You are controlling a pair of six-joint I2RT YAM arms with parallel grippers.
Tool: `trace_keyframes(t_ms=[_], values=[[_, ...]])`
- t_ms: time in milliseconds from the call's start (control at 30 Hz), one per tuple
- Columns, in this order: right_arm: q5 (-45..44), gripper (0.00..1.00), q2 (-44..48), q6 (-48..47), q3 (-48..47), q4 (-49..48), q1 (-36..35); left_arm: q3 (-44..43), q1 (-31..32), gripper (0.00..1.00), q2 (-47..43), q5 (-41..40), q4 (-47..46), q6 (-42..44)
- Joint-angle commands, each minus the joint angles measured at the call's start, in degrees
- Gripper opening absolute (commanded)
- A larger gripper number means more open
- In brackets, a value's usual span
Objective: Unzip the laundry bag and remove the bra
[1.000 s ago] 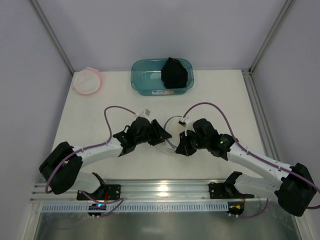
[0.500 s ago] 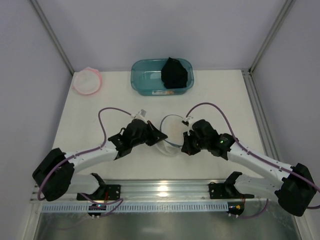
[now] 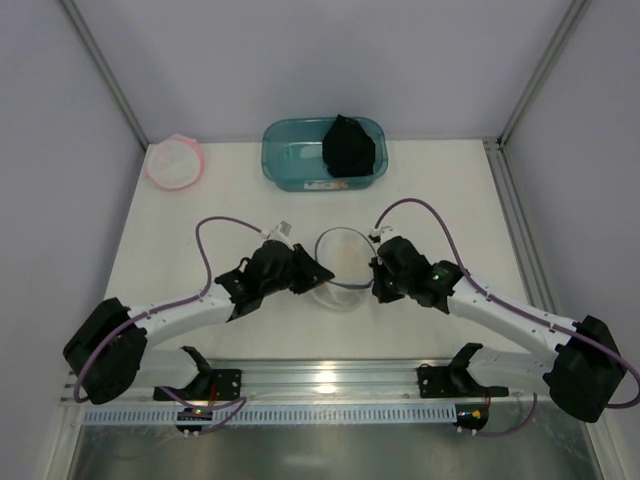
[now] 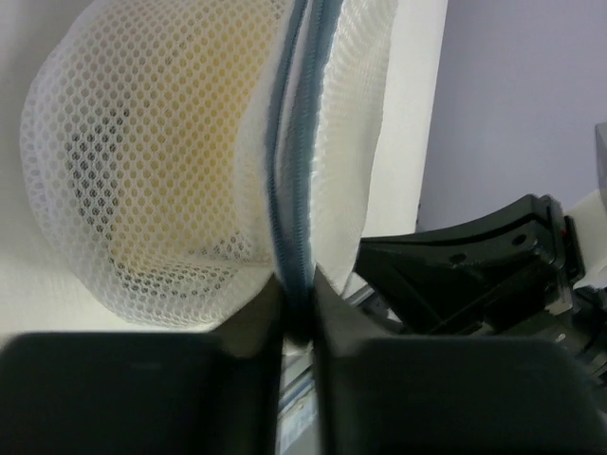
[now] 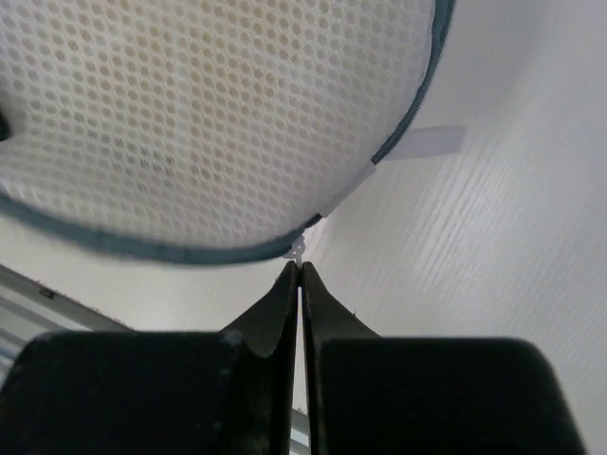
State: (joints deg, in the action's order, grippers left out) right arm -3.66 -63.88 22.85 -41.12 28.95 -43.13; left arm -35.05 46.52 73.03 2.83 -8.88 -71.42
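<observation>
The laundry bag (image 3: pixel 340 262), white mesh with a dark grey-blue rim hoop, sits between my two grippers at the table's middle. My left gripper (image 3: pixel 316 276) is shut on the bag's blue rim seam (image 4: pixel 296 190); its jaws pinch the seam from both sides. My right gripper (image 3: pixel 378 281) is shut on the small white zipper pull (image 5: pixel 300 251) at the bag's rim (image 5: pixel 209 252). A pale yellowish mass (image 4: pixel 180 123) shows faintly through the mesh; I cannot tell what it is. The bra is not plainly in view.
A teal tub (image 3: pixel 290 160) at the back centre holds a black garment (image 3: pixel 349 146). A pink-rimmed round mesh bag (image 3: pixel 174 162) lies at the back left. A metal rail (image 3: pixel 320 380) runs along the near edge. Purple cables loop over both arms.
The right gripper moved a little toward the far side with the bag. The bag's hoop has tipped up and now shows as a wider ring. The right gripper shifted right.
</observation>
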Motion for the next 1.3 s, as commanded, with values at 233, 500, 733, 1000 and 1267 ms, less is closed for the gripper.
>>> trace_keyframes(t_ms=[233, 500, 733, 1000, 1267], values=[[-16.72, 0.04, -2.30, 1.49, -3.26, 6.12, 0.24, 1.30, 0.32, 0.99, -7.45, -2.30, 3.52, 1.98], [-25.87, 0.68, -3.36, 2.64, -5.72, 9.63, 0.24, 3.14, 0.50, 0.99, -18.00, -9.50, 13.17, 1.81], [-13.85, 0.99, 7.26, -0.88, -5.11, 9.28, -0.02, 3.41, 0.50, 0.99, -27.85, -13.90, 22.76, 2.86], [-3.98, 0.99, 10.37, -5.01, -12.04, 6.73, -6.86, 3.58, 0.41, 0.99, -36.72, -17.95, 29.80, 3.04], [-7.32, 0.97, -4.14, -7.56, -21.36, 4.10, -10.30, 4.63, 0.41, 0.99, -40.42, -17.86, 32.09, 2.34]])
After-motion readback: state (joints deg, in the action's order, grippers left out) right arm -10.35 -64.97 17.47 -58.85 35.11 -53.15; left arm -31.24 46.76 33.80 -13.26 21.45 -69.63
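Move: Just ahead and to the left of the right fingers, which seem to be shut on the zip pull at the rim, is the middle of the laundry bag, about 5 cm farther out, 6 cm left and 3 cm lower. The bra lies inside, roughly 2 cm ahead, 8 cm left and 5 cm below the right hand. From the left hand, still pinching the blue zip edge, the bag's middle is about 1 cm ahead, 2 cm right and 5 cm lower. Drawing the pull to the right and slightly forward some 6 cm, the right hand sinks a little, tilts its fingers towards vertical, opens wide, then climbs about 10 cm and swings back left to hang open over the bag. Meanwhile the left fingers open, let go of the zip edge and retreat about 11 cm left, rising and easing back as they turn slightly counter-clockwise. ##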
